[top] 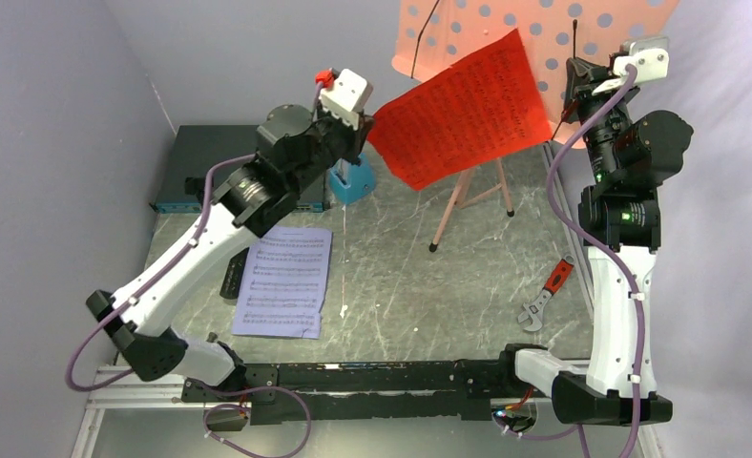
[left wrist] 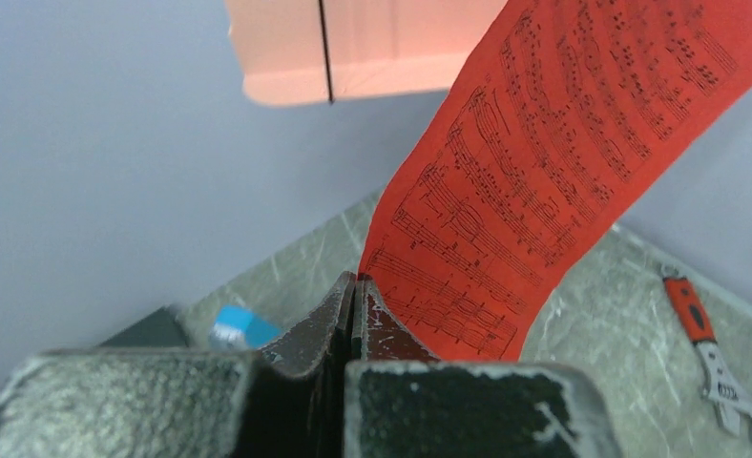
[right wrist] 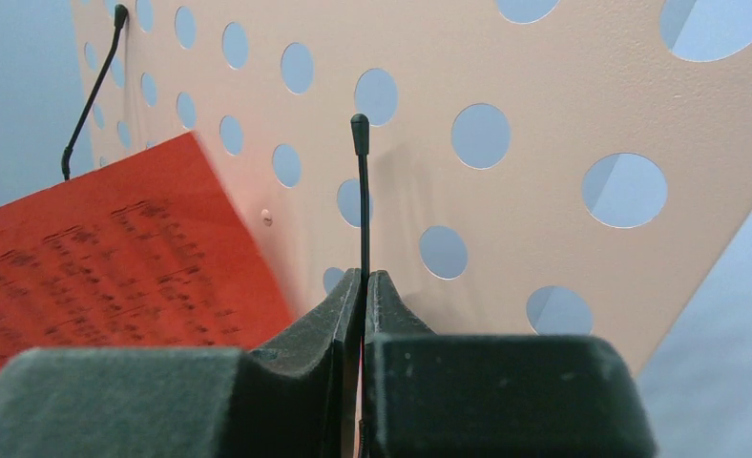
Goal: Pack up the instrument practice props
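Note:
The red music sheet (top: pixel 463 110) hangs in front of the pink perforated board (top: pixel 544 29) of the tripod music stand. My left gripper (top: pixel 367 124) is shut on the sheet's lower left corner, as the left wrist view shows (left wrist: pixel 356 280). My right gripper (top: pixel 574 81) is shut on a thin black wire page holder (right wrist: pixel 362 191) at the board (right wrist: pixel 544 143). The blue metronome (top: pixel 351 181) stands below my left gripper. The lavender music sheet (top: pixel 286 281) lies flat on the table. I cannot make out the microphone.
A flat black electronics box (top: pixel 210 162) lies at the back left. A red-handled wrench (top: pixel 547 294) lies at the right near my right arm. The stand's legs (top: pixel 468 196) stand mid-table. A dark object (top: pixel 234 275) lies partly under my left arm.

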You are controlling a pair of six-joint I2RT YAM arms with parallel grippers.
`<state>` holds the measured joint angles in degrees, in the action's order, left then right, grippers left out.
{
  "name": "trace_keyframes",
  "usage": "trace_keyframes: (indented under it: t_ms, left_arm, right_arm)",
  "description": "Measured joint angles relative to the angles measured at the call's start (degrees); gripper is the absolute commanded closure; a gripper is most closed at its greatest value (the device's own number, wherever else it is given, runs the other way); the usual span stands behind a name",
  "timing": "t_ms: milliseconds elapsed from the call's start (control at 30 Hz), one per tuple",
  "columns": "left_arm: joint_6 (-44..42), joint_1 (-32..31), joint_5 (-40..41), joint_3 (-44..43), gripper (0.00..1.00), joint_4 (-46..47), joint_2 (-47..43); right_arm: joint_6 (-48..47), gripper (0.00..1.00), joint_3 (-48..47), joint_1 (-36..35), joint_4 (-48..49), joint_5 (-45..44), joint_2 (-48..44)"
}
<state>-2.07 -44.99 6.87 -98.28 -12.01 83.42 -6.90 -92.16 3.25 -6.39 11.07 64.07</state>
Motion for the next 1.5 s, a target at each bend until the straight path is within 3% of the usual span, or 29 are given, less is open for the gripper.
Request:
trace_keyframes:
  t_ms: [233,800,1067,1500]
  left_arm:
    - [-0.02,0.00,3.76,3.39,0.97,-11.91,-7.85]
    - [6.27,3.41,8.22,7.17,0.97,-33.44,-11.56]
    - [9.44,16.06,2.29,9.33,0.97,-38.95,-11.15]
    - [19.58,40.79,-18.27,24.13,0.97,-37.00,-11.19]
  right_arm:
    - [1.60,0.57,1.46,0.00,0.11,0.72,0.04]
    - [7.54,0.01,9.88,0.00,3.72,5.64,-3.85]
    - [9.40,0.00,15.04,0.00,7.06,7.93,-7.39]
    - [12.02,0.00,21.90,0.04,14.71,11.17,-9.84]
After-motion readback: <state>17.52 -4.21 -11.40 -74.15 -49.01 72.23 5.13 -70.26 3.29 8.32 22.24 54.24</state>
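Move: The left hand, gripping the red sheet by its near edge, has the white music sheet about 20 cm to its left, 7 cm back and 46 cm below; the microphone lies some 30 cm left and 2 cm back, and the blue metronome 20 cm ahead and 1 cm left, both far below. The right hand pinches the stand's black clip arm, which is at its fingertips, with the red sheet's middle about 20 cm left, 4 cm back and 8 cm lower. Bring the left gripper, still shut on the red sheet, about 24 cm left and as far down, drawing back about 5 cm at first and then easing slightly forward, towards the white sheet; tip its fingers down some 55 degrees while turning it counter-clockwise. Meanwhile open the right gripper wide to let go of the clip arm, sinking about 6 cm and drifting left. ##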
